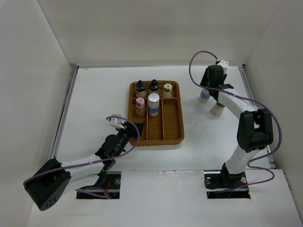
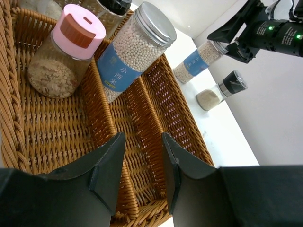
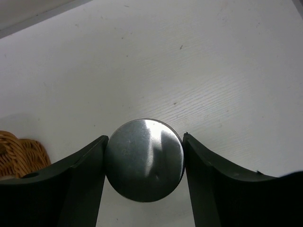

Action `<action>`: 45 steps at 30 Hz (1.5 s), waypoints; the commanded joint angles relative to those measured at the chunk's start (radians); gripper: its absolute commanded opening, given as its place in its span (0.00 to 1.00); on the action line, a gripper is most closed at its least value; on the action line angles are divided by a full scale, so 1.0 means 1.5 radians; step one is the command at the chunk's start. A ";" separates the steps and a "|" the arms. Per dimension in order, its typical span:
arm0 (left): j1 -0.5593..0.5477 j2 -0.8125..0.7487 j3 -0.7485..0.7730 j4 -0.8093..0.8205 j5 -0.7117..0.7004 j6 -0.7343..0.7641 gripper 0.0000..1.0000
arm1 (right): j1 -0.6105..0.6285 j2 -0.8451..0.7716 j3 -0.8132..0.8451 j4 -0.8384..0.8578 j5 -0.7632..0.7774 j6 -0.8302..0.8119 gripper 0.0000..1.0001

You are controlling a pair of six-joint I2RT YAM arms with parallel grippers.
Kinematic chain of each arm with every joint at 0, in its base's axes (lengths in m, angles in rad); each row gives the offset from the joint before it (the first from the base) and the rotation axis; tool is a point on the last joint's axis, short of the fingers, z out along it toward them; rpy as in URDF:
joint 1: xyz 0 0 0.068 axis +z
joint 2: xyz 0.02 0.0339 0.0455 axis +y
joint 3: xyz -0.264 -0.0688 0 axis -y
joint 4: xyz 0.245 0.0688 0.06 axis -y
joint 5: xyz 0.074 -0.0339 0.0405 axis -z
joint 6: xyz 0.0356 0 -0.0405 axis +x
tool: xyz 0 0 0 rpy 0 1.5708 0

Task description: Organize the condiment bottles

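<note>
The brown wicker tray (image 1: 173,127) holds several condiment bottles: two black-capped (image 1: 140,87), one yellowish-capped (image 1: 167,88), one pink-capped (image 1: 140,103) (image 2: 66,52) and a tall blue-labelled one (image 1: 154,104) (image 2: 130,52). A second blue-labelled bottle (image 1: 204,96) (image 2: 195,62) stands on the table right of the tray. My right gripper (image 1: 209,88) (image 3: 145,137) is shut on its silver cap (image 3: 144,161), both fingers touching it. Next to it stands a small dark-capped shaker (image 1: 218,109) (image 2: 220,92). My left gripper (image 1: 134,130) (image 2: 142,137) hovers open over the tray's near left corner, holding nothing.
White walls close the table in on the left, back and right. The tray's middle and right compartments (image 1: 173,118) hold no bottles in their near halves. Purple cables loop off both arms.
</note>
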 commanded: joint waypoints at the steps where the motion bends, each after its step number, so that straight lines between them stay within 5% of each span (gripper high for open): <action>1: -0.004 0.007 0.005 0.036 0.003 0.008 0.34 | -0.002 0.000 0.035 -0.003 -0.008 0.003 0.60; 6: -0.004 0.000 0.005 0.033 -0.001 0.011 0.34 | 0.013 -0.077 -0.006 0.030 0.022 0.004 0.46; 12: -0.002 -0.006 0.004 0.035 -0.001 0.010 0.34 | 0.077 -0.225 -0.046 0.051 0.006 -0.012 0.44; 20: 0.008 -0.011 0.005 0.032 -0.002 0.007 0.35 | 0.279 -0.348 -0.135 0.036 0.010 -0.006 0.44; 31: 0.018 -0.022 0.001 0.026 0.002 -0.002 0.35 | 0.513 -0.249 -0.103 0.079 -0.005 0.020 0.43; 41: 0.023 -0.044 -0.001 0.019 0.002 -0.013 0.36 | 0.541 -0.167 -0.125 0.086 0.038 0.033 0.45; 45: 0.021 -0.036 -0.002 0.019 0.002 -0.013 0.36 | 0.549 -0.152 -0.137 0.090 0.041 0.041 0.60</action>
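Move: The right hand already grips the silver lid of the blue-labelled jar standing on the table; the tray's middle slot, near half, lies about 20 cm back and 30 cm left, some 5 cm lower. The matching jar in that slot is roughly 10 cm back and 32 cm left, the pink-capped bottle about 9 cm left of that jar. The dark-lidded shaker is some 8 cm back and 8 cm right. From the left hand the free slot is about 4 cm ahead and 10 cm right. Keeping its pinch on the jar's lid, the right hand lifts the jar off the table, rising some 14 cm while swinging left and back over the tray's right side. It goes on about 30 cm left and 20 cm back in all, turning around 45 degrees counter-clockwise, then lowers the jar into the near half of the middle slot, slowing as it sinks, fingers still shut on the lid. ##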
